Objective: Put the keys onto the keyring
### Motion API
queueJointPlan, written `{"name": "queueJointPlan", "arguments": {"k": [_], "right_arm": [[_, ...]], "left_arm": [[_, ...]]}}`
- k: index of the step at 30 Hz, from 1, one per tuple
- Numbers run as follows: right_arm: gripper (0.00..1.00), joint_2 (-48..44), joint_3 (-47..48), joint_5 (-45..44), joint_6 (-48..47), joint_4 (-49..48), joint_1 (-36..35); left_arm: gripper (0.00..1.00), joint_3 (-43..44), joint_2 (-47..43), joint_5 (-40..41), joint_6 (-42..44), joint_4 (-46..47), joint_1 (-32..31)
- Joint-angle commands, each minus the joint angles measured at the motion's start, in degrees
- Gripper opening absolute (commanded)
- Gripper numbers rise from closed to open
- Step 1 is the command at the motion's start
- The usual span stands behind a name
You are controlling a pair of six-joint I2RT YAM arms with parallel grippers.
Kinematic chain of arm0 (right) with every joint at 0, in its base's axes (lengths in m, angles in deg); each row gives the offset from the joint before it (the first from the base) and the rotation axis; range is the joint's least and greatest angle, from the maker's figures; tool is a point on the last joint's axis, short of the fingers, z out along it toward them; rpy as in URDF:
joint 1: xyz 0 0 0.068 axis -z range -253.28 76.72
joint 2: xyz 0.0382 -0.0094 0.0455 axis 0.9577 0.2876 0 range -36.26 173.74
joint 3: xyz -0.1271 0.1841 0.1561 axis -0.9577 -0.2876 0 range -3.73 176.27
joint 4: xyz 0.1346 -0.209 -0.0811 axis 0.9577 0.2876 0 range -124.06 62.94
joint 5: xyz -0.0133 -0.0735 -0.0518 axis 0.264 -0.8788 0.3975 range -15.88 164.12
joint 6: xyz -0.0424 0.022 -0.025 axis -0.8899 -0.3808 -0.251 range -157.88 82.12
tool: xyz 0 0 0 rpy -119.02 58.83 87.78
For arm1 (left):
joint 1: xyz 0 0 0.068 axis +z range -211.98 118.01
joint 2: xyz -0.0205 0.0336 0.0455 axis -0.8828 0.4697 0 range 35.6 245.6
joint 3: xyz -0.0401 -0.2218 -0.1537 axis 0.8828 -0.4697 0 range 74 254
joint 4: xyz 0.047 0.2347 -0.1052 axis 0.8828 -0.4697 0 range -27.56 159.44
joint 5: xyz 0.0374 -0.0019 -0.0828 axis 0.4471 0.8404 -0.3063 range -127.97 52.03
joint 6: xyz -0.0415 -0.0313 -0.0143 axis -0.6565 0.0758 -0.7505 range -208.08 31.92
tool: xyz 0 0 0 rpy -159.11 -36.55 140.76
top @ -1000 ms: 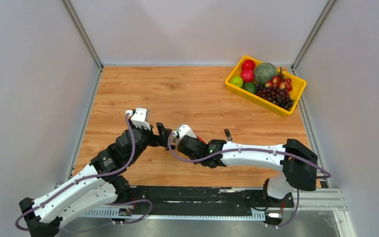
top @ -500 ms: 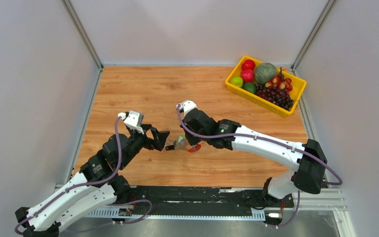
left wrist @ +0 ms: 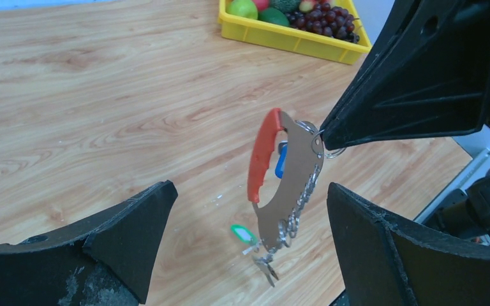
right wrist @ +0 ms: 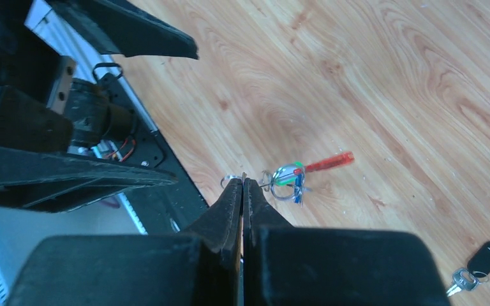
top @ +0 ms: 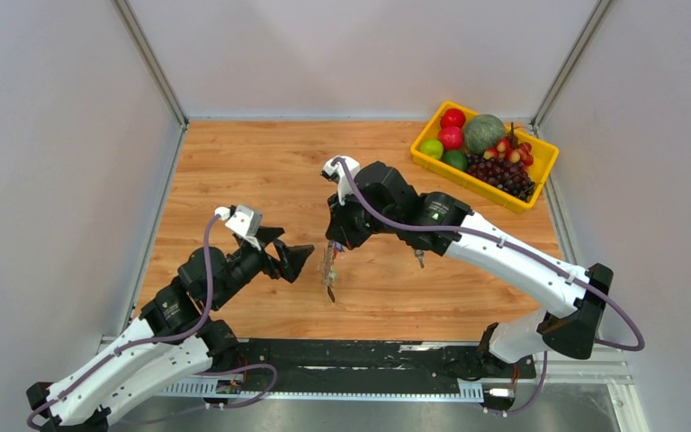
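The keyring (left wrist: 293, 191), a grey strip with a red curved side, hangs upright in the air from my right gripper (right wrist: 243, 180), which is shut on its top ring. A blue key (left wrist: 281, 159), a green key (left wrist: 244, 234) and small silver keys (left wrist: 265, 268) dangle from it. In the top view the keyring (top: 329, 267) hangs below the right gripper (top: 334, 238), above the table. My left gripper (top: 295, 259) is open and empty, just left of the keyring, which shows between its fingers in the left wrist view (left wrist: 250, 191). A black key (right wrist: 482, 260) lies loose on the table.
A yellow fruit tray (top: 434, 165) stands at the back right and also shows in the left wrist view (left wrist: 281, 39). The black key also shows under the right arm in the top view (top: 417, 253). Grey walls enclose the table on three sides.
The right gripper has risen and moved back, lifting the keyring off the table so it hangs. The left gripper has risen a little and stands open, apart from it.
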Motion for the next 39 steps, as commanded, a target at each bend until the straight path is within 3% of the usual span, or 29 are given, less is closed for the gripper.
{"name": "queueJointPlan", "arguments": {"k": [1, 20, 39], "right_arm": [[0.0, -1.58, 5.26, 8.71, -2.04, 3.4, 0.77], [0.0, 1.51, 15.99, 22.49, -11.64, 13.65, 0.9], [0.0, -3.32, 15.44, 30.83, -13.27, 7.03, 0.67]], "left_arm": [[1.0, 1.64, -0.55, -4.67, 1.26, 4.21, -0.09], [1.0, -0.11, -3.03, -23.11, 1.83, 13.18, -0.05], [0.99, -0.65, -4.27, -32.98, 1.2, 18.48, -0.02]]}}
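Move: The keyring, a grey plate with a red handle and tags and keys hanging from it, already dangles from the right hand's shut tips. Its middle is about 7 cm below them and 1 cm back. From the left hand it lies some 7 cm right, about 1 cm back and 6 cm below. The open left gripper is roughly 7 cm left of the right hand, level with it. The loose black-fob keys lie on the table about 21 cm right, 6 cm ahead and 24 cm below the right hand. The keyring stays pinched by a ring in the right hand's closed fingers, which carry it about 8 cm up and 8 cm back while turning nearly 30 degrees counter-clockwise. The left hand, still wide open, goes along back and up by similar amounts. It also edges some 4 cm right towards the keyring, swinging its tips about 30 degrees clockwise and tipping upward. ##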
